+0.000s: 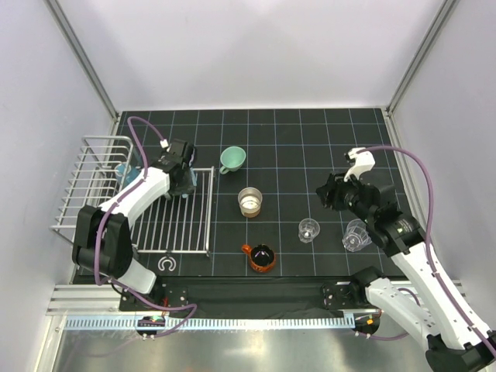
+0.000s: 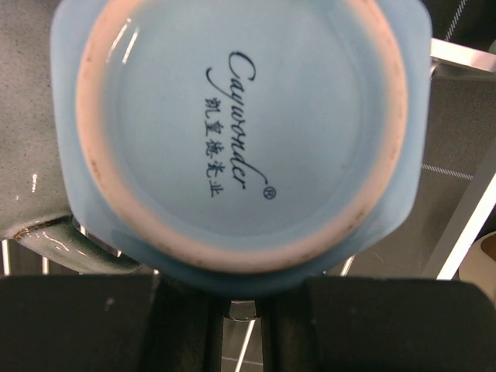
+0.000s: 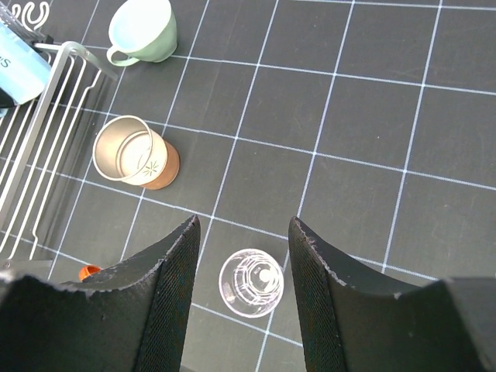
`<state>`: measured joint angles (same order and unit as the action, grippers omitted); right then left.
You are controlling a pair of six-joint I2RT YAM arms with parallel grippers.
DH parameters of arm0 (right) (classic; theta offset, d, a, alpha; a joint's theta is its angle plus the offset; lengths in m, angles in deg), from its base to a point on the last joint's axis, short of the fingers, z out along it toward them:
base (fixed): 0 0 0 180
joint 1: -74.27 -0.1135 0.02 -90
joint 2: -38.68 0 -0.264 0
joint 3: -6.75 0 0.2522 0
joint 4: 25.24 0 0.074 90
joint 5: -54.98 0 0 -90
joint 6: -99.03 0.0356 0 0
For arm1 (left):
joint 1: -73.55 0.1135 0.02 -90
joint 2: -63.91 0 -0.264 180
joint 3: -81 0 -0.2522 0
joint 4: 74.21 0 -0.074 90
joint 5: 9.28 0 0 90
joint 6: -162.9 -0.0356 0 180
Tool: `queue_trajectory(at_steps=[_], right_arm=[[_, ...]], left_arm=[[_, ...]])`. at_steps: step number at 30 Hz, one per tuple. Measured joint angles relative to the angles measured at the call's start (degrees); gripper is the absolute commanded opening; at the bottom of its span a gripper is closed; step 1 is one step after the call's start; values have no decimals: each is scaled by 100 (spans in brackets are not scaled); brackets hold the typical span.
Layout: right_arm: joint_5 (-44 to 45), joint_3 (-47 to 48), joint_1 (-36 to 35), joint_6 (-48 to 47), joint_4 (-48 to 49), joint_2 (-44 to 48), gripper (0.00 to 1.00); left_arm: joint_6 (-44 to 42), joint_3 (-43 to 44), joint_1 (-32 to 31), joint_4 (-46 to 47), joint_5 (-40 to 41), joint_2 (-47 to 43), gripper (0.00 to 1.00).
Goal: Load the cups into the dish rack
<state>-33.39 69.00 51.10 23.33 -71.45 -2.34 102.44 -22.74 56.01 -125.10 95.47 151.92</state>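
My left gripper [image 1: 182, 180] is over the flat slatted part of the dish rack [image 1: 186, 229], shut on a blue cup [image 2: 240, 132]. The cup's printed bottom fills the left wrist view above the nearly closed fingers [image 2: 93, 325]. A grey cup [image 2: 27, 116] sits right beside it. My right gripper [image 3: 244, 225] hangs open above an upright clear cup [image 3: 250, 283], touching nothing. On the mat stand a mint green cup [image 1: 232, 159], a beige and brown cup [image 1: 249, 201], an orange cup [image 1: 260, 256] and the clear cup [image 1: 309, 229]. A second clear cup [image 1: 356, 236] lies by the right arm.
The rack's raised basket part [image 1: 93, 174] stands at the far left against the white wall. A small white horseshoe-shaped piece [image 1: 165, 264] lies near the rack's front edge. White walls close in the black gridded mat on three sides.
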Motion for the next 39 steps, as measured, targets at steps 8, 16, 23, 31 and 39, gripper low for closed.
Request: queue_trajectory(at_steps=[8, 16, 23, 31, 39], right_arm=[[-201, 2, 0, 125, 111, -254, 51], [-284, 4, 0, 256, 157, -328, 51], [-282, 2, 0, 369, 111, -264, 52], [-282, -116, 0, 411, 92, -17, 51], [-376, -144, 0, 494, 116, -214, 51]], left_arm=[[72, -7, 7, 7, -31, 13, 6], [210, -188, 22, 144, -98, 11, 40], [367, -310, 42, 164, -203, -26, 52], [610, -459, 111, 114, -262, -361, 53], [745, -470, 120, -20, -442, -555, 79]])
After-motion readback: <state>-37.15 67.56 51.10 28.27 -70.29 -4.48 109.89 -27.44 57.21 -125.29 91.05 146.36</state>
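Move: The left hand holds the light blue cup by its handle, bottom up over the rack; the cup's middle lies about 5 cm ahead, straight on and roughly level. The grey mug sits some 9 cm left of the hand and 4 cm ahead, the green cup about 14 cm right, 10 cm ahead and 5 cm below. From the right hand the blue cup is roughly 37 cm left, 9 cm ahead and 14 cm lower. Sinking some 1.5 cm and easing back, the left hand spreads its nearly shut fingers wide and lets go of the blue cup's handle. It then rises again by about as much while still drawing back from the cup, 2 cm in all, the wrist rolling its left side down and turning slightly counter-clockwise. The empty right hand drifts a little left and down, fingers still half open. ##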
